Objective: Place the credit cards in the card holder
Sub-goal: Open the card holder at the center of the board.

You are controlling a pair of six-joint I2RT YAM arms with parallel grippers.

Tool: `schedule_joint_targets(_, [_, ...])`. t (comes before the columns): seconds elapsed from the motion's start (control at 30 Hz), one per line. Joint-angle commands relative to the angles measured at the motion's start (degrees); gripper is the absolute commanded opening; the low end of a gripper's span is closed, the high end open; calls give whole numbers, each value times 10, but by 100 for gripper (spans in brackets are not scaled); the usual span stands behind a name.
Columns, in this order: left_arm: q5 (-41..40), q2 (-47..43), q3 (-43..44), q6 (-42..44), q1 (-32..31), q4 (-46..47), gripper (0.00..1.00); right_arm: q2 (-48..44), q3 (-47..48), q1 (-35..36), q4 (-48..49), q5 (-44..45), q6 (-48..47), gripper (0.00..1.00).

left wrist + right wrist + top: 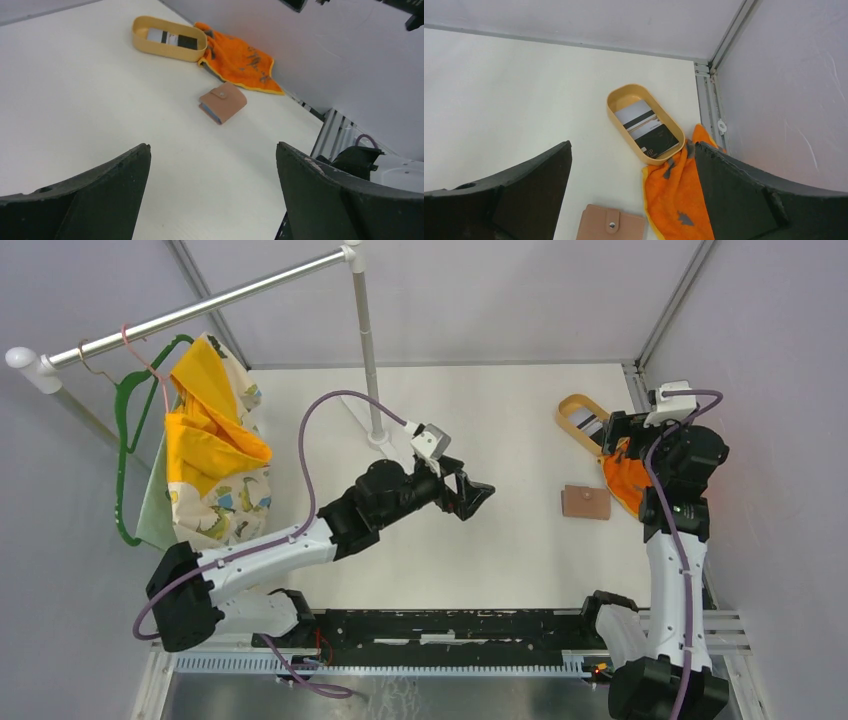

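Observation:
The credit cards [647, 129] lie stacked inside a tan oval tray [616, 96] at the far right of the table; a white one with a dark stripe and a black one show on top. They also show in the left wrist view as credit cards [172, 39]. The card holder [586, 502], a snapped-shut reddish-brown wallet, lies flat just nearer than the tray, also seen as card holder [223, 102] and card holder [610, 226]. My right gripper [632, 144] hovers open above tray and wallet, empty. My left gripper [480, 498] is open and empty mid-table, left of the wallet.
An orange cloth [674, 200] lies crumpled against the tray's near end, right of the wallet, under my right arm. A clothes rail on a pole [366, 340] stands at the back left, with a green hanger and a yellow garment [210, 440]. Walls enclose the table.

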Motion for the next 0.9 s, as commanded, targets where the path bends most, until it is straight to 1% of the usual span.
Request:
schedule_joint_targets(0.0, [-52,-61,-45,-34,8,-52,100,-11,-15,0,43,-31,40,98])
schedule_joint_targets(0.07, [-80,-88,-73,-47,16,-52,100,-3,-25,0,56,-68,33,98])
schedule_joint_targets(0.13, [-107,-110,-100,-67,26,-53,100,8,-43,0,77,-139,2,98])
schedule_joint_targets(0.17, [-115,-118,-113,-74,34,-52,100,17,-57,0,87,-192,-22,98])
schedule_joint_targets(0.23, [-97,-131,-140,-83,55,-42,100,38,-94,1,125,-292,-65,98])
schedule_joint_targets(0.27, [-89,-135,-154,-87,64,-32,100,52,-113,1,146,-327,-68,98])
schedule_joint_targets(0.33, [-78,-136,-179,-89,78,-16,100,90,-118,2,153,-348,-79,98])
schedule_joint_targets(0.4, [-73,-128,-194,-88,84,-7,100,129,-102,6,111,-333,-137,98])
schedule_joint_targets(0.47, [-65,-109,-207,-88,88,10,100,156,-87,15,66,-279,-197,98])
schedule_joint_targets(0.57, [-44,-66,-213,-86,91,34,100,191,-87,25,46,-232,-239,98])
schedule_joint_targets(0.67, [-2,-25,-193,-90,98,28,100,213,-88,33,19,-197,-302,98])
schedule_joint_targets(0.77, [48,-11,-172,-81,98,4,97,220,-74,33,-19,-148,-321,98])
schedule_joint_targets(0.87, [39,-8,-151,-54,97,-34,96,220,-84,33,-17,-110,-327,98])
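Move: The right hand hangs over the card holder, which lies about 28 cm below it, some 3 cm to its left and 2 cm back. The tray of cards is roughly 16 cm ahead and 3 cm left of that hand. The middle of the orange cloth is about 6 cm ahead and 11 cm to its right. From the left hand the holder is some 28 cm to the right, 8 cm ahead and 27 cm down. The right hand, empty and wide open, drops about 20 cm towards the card holder while swinging some 7 cm left and easing back a little at the end, its fingers turning about 30 degrees counter-clockwise and tipping down to hover over the leather without touching it. The left hand, also open, sinks about 17 cm over the bare board and goes roughly 10 cm left before drifting slightly back right, its fingers tipping some 20 degrees downward. ##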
